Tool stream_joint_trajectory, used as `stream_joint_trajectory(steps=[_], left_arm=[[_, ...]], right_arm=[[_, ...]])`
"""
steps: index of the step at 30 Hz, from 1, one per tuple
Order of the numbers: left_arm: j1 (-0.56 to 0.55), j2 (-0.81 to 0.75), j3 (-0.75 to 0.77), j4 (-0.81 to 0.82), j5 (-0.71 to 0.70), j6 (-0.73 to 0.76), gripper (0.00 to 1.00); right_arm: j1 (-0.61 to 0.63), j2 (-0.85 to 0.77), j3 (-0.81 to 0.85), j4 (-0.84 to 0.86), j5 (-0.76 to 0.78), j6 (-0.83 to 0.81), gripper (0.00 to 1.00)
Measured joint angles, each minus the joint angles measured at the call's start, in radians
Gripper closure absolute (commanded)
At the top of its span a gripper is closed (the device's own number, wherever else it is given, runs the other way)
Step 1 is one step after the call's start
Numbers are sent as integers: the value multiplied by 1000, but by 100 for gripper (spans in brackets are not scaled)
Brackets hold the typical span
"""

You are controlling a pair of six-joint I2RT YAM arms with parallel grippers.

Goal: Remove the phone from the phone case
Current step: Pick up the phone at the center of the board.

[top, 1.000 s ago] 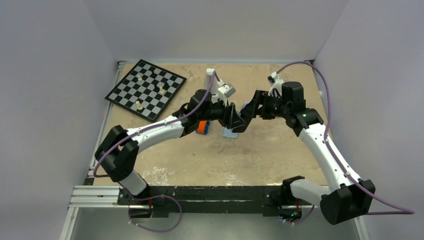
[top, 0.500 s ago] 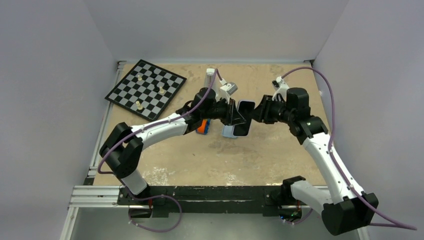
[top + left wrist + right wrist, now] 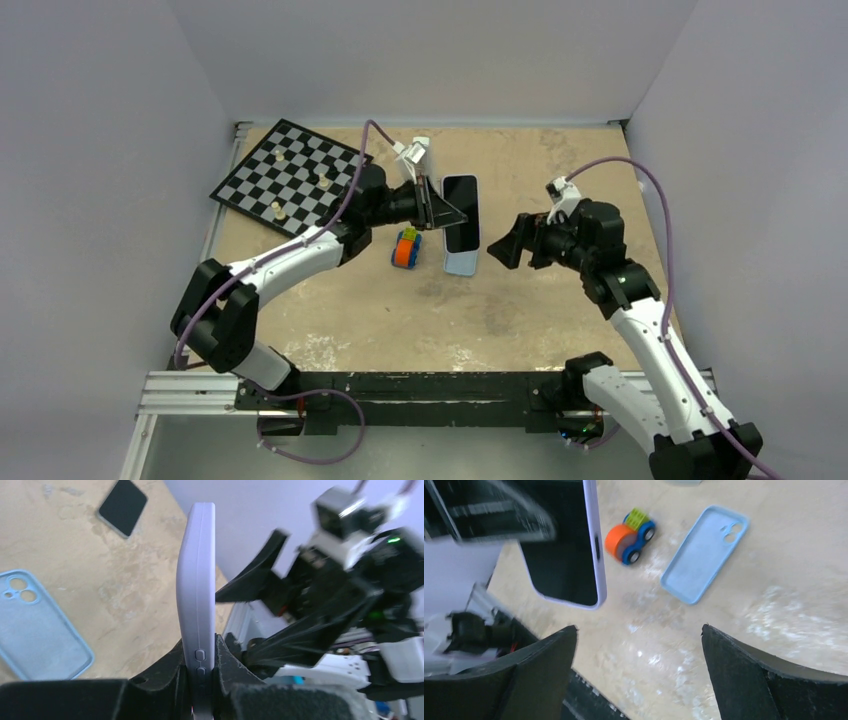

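Observation:
My left gripper (image 3: 440,210) is shut on the middle of a long side of a lilac phone case (image 3: 197,570) and holds it edge-on above the table. The phone (image 3: 460,212) sits inside this case. Its black screen (image 3: 559,545) faces my right gripper, with the lilac rim (image 3: 597,540) around it. In the left wrist view the jaws (image 3: 201,641) press both flat sides of the case near its side buttons. My right gripper (image 3: 503,243) stands open and empty (image 3: 639,627), apart from the phone, to its right.
An empty light-blue phone case (image 3: 461,262) lies on the table under the held phone. A toy car (image 3: 405,248) is beside it. A chessboard (image 3: 290,178) with pieces lies at the far left. Another dark flat phone (image 3: 123,506) lies further off.
My right gripper has let go of the phone, opened wide and drawn back toward the near side. My left arm has carried the cased phone toward the far left.

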Motion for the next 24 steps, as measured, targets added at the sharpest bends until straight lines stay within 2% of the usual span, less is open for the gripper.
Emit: stream_joint_trajectory(steps=[5,9,14,18,19,21,22,23,24], left_arm=[[29,55,-24,281,121,-224,100],[24,113,-26,468,194,-372,100],[20,123,-40,576,242,-446,100],[11,116,-64,590,253,-445,100],[6,110,-70,572,253,-433,100],[-8,90,-78,518,247,-391,100],[-18,72,-80,478,239,-361,100],[-29,52,-81,444,232,-333,94],[-38,26,-81,410,224,-298,87]], right_arm=[[0,-5,-175,143,-252,39,2],[0,-3,-212,236,-409,64,12],[0,6,-222,386,-543,135,25],[0,7,-241,508,-587,219,35],[0,10,-244,539,-593,241,41],[0,18,-248,592,-607,276,59],[0,22,-249,616,-612,290,81],[0,26,-252,628,-614,301,98],[-2,32,-256,636,-615,310,100]])
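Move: The phone, screen up, is already pinched at its left edge by the left fingers, its middle about 1 cm ahead and 1 cm right of that hand. From the open right hand, its middle is some 11 cm left and 5 cm ahead, about level. Below lies the empty blue case, about 3 cm ahead and 3 cm right of the left hand, 25 cm down; the toy car stands 15 cm left of the case, level with it. The phone stays pinched in the left fingers, which raise it about 5 cm, tip upward some 20 degrees, then draw it back about 5 cm. The open right hand dips under 4 cm and climbs again while sweeping left about 7 cm and back 5 cm, turning counter-clockwise some 30 degrees and rolling its left side up, then closes on the phone's right edge near its near end. ##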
